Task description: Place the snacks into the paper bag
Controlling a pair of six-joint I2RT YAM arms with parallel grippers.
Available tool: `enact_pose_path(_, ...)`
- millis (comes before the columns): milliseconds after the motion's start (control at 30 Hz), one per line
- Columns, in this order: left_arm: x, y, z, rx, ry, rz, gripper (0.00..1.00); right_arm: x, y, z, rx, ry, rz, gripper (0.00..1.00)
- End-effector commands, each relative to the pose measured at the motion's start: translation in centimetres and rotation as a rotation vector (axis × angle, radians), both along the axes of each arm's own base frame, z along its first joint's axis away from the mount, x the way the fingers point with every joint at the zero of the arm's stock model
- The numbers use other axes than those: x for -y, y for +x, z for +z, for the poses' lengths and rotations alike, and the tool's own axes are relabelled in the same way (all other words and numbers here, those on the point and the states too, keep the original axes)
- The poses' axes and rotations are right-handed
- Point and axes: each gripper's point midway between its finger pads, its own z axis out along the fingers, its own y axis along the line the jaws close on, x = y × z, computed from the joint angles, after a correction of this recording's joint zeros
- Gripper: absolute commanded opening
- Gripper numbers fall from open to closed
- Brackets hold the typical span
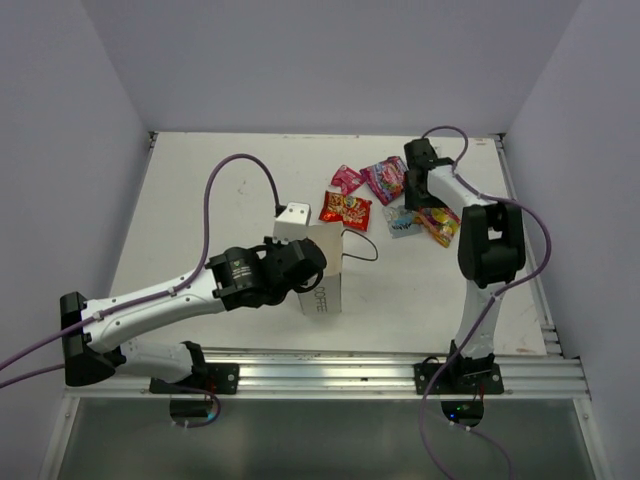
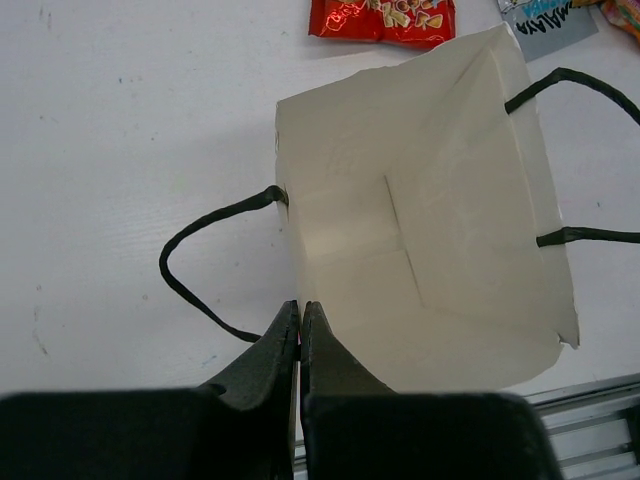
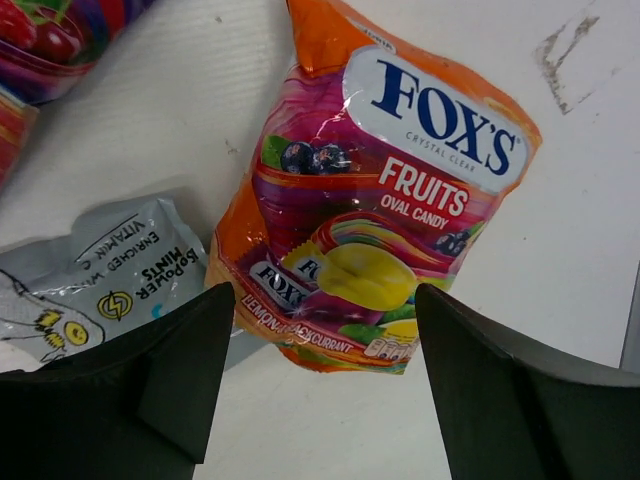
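Observation:
The white paper bag stands upright mid-table with its mouth open upward. My left gripper is shut on the bag's near-left rim, beside a black loop handle. Behind the bag lie the snacks: a red-orange packet, a small magenta one, a pink multicolour one, a pale blue-clear mint packet and an orange fruit-candy packet. My right gripper hangs open over the near end of the candy packet, one finger on each side, holding nothing.
The white camera block on my left gripper is raised above the bag's left side. An aluminium rail runs along the near table edge. Lilac walls enclose the table on three sides. Purple cables loop above both arms.

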Motion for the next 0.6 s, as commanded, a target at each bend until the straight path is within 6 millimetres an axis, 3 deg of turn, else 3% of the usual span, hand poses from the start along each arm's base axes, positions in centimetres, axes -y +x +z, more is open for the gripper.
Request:
enact_pose_path(0,-0.1,0.7,1.7,0.041,-0.012,0.020,0.00,0.9,0.4,-1.6,-0.028,-0.052,-0.028,0.76)
enact_pose_path(167,0.1,1.0,2.1,0.051,-0.018,0.015,0.00,2.0,-1.2,-4.5,-0.115,-0.115,-0.046,0.62)
enact_pose_path(267,0.3,1.3,1.8,0.046,-0.008,0.007,0.00,2.6,-2.2,-6.1,-0.164,-0.132,-0.058,0.36)
enact_pose_path(300,0.3,1.4,1.8,0.046,-0.006,0.005,0.00,2.8,-2.4,-6.2,-0.171,-0.137,-0.063,0.14)
enact_pose_path(367,0.5,1.5,1.8,0.046,-0.004,0.005,0.00,3.0,-2.7,-5.9,-0.166,-0.146,-0.066,0.00)
enact_pose_path(533,0.6,1.6,1.4,0.042,-0.004,0.002,0.00,2.9,-2.9,-3.5,-0.108,-0.117,-0.049,0.00)
enact_pose_path(567,0.7,1.7,1.4,0.042,-0.009,0.002,0.00,2.7,-2.9,-2.1,-0.084,-0.105,-0.045,0.00)
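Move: Beneath the open right hand, the Fox's candy packet has its middle about 4 cm ahead, 5 cm to the right and 5 cm down. The grey mints pouch lies some 10 cm left of the packet's middle and 2 cm nearer the base, and the purple packet about 15 cm left of it and 10 cm farther out. From the left hand, which still holds the paper bag's rim, the Fox's packet is roughly 28 cm ahead, 40 cm right and 19 cm down. Sinking about 4 cm onto the near-left end of the Fox's packet, the right hand then stays low and slides some 2 cm to the right, drawing slightly back. It tilts about 10 degrees, its left side dipping. The wide-open fingers close almost fully on the way and pinch the packet's film. ##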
